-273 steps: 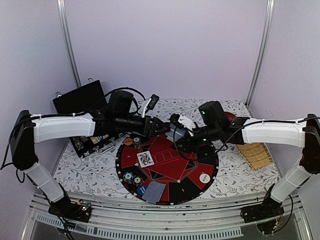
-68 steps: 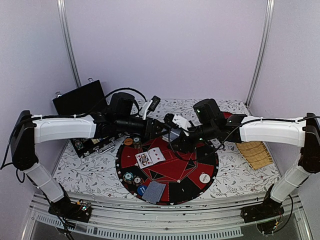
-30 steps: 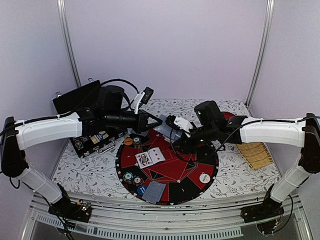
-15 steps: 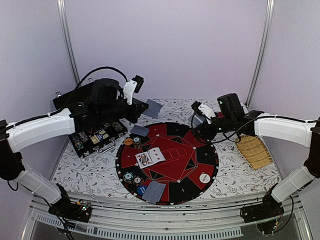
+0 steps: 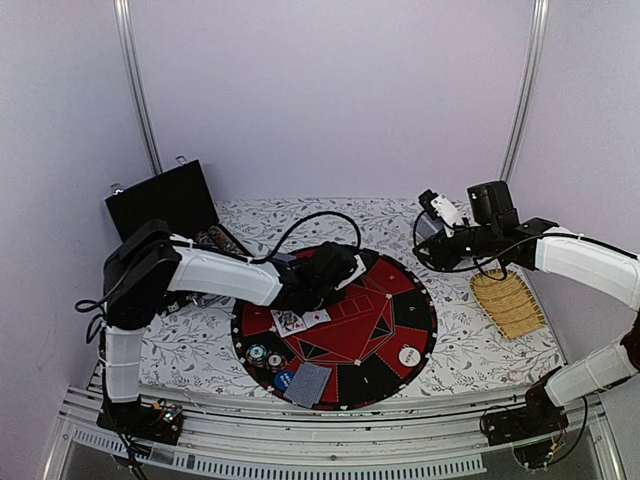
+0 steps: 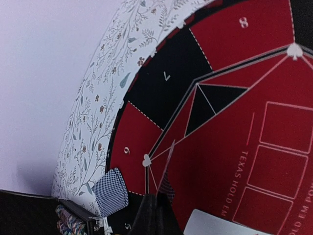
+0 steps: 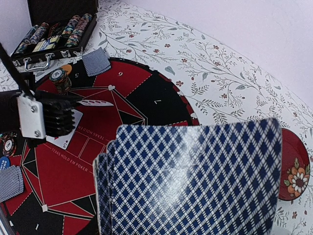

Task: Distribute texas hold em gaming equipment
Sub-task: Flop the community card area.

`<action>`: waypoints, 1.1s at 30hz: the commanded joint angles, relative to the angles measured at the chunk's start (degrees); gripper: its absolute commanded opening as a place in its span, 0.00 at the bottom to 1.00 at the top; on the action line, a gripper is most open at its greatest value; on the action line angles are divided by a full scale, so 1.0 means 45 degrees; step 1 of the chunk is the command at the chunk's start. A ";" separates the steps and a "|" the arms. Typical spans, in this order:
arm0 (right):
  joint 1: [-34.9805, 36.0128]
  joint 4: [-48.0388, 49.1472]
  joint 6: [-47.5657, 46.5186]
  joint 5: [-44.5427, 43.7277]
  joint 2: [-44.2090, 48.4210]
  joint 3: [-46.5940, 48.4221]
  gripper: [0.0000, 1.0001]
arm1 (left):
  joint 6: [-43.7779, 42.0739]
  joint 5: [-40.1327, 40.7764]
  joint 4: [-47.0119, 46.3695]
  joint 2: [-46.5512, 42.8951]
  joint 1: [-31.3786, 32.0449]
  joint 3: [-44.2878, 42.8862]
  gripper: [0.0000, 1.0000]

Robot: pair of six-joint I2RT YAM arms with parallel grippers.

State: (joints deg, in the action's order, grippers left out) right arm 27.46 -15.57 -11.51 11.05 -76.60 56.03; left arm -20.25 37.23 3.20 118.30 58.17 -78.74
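My left gripper hovers low over the middle of the round red and black poker mat, shut on one playing card seen edge-on. Face-up cards lie on the mat just beneath the arm. My right gripper is raised past the mat's far right edge, shut on a fanned deck of blue-diamond-backed cards that hides its fingers. Striped chips, a blue disc, face-down cards and a white disc sit along the mat's near rim.
An open black chip case stands at the back left, with another face-down card and a chip stack near it. A straw-coloured slatted mat lies at the right. A dark red plate sits beyond the mat's far right.
My left arm swung down from high over the back left to the mat's middle, still gripping its card. The right arm drew further back and right with the deck.
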 commanded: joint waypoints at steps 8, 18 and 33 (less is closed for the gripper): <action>-0.0126 -0.0198 0.0116 0.0109 0.0585 -0.0099 0.50 | -0.0113 -0.0138 0.0764 0.1535 0.0897 -0.1150 0.00; -0.0125 -0.0192 0.0097 0.0202 0.0664 -0.0152 0.50 | 0.1501 -0.0695 0.3078 0.2177 0.1042 -0.2082 0.00; -0.0126 -0.0228 0.0057 0.0243 0.0653 -0.0141 0.50 | 0.1679 -0.1202 0.2587 0.1808 0.1427 -0.1170 0.00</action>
State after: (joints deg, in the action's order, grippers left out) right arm 27.22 -16.73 -11.42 11.29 -75.29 55.75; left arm -12.36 33.91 16.45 127.72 62.74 -85.52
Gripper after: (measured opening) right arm 0.507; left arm 0.007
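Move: The left hand holds the third community card above the mat; its open spot lies about 9 cm below, 2 cm back and 2 cm to the right. The laid diamond card is some 4 cm left of the hand and 4 back, the king 10 left and 6 back; the blue-backed cards are 12 left, 12 ahead. From the right hand with the deck, the spot is roughly 26 cm left, 3 back and 19 below. Left hand keeps its card pinched, sinking about 8 cm and drawing back some 5 towards the open spot. ##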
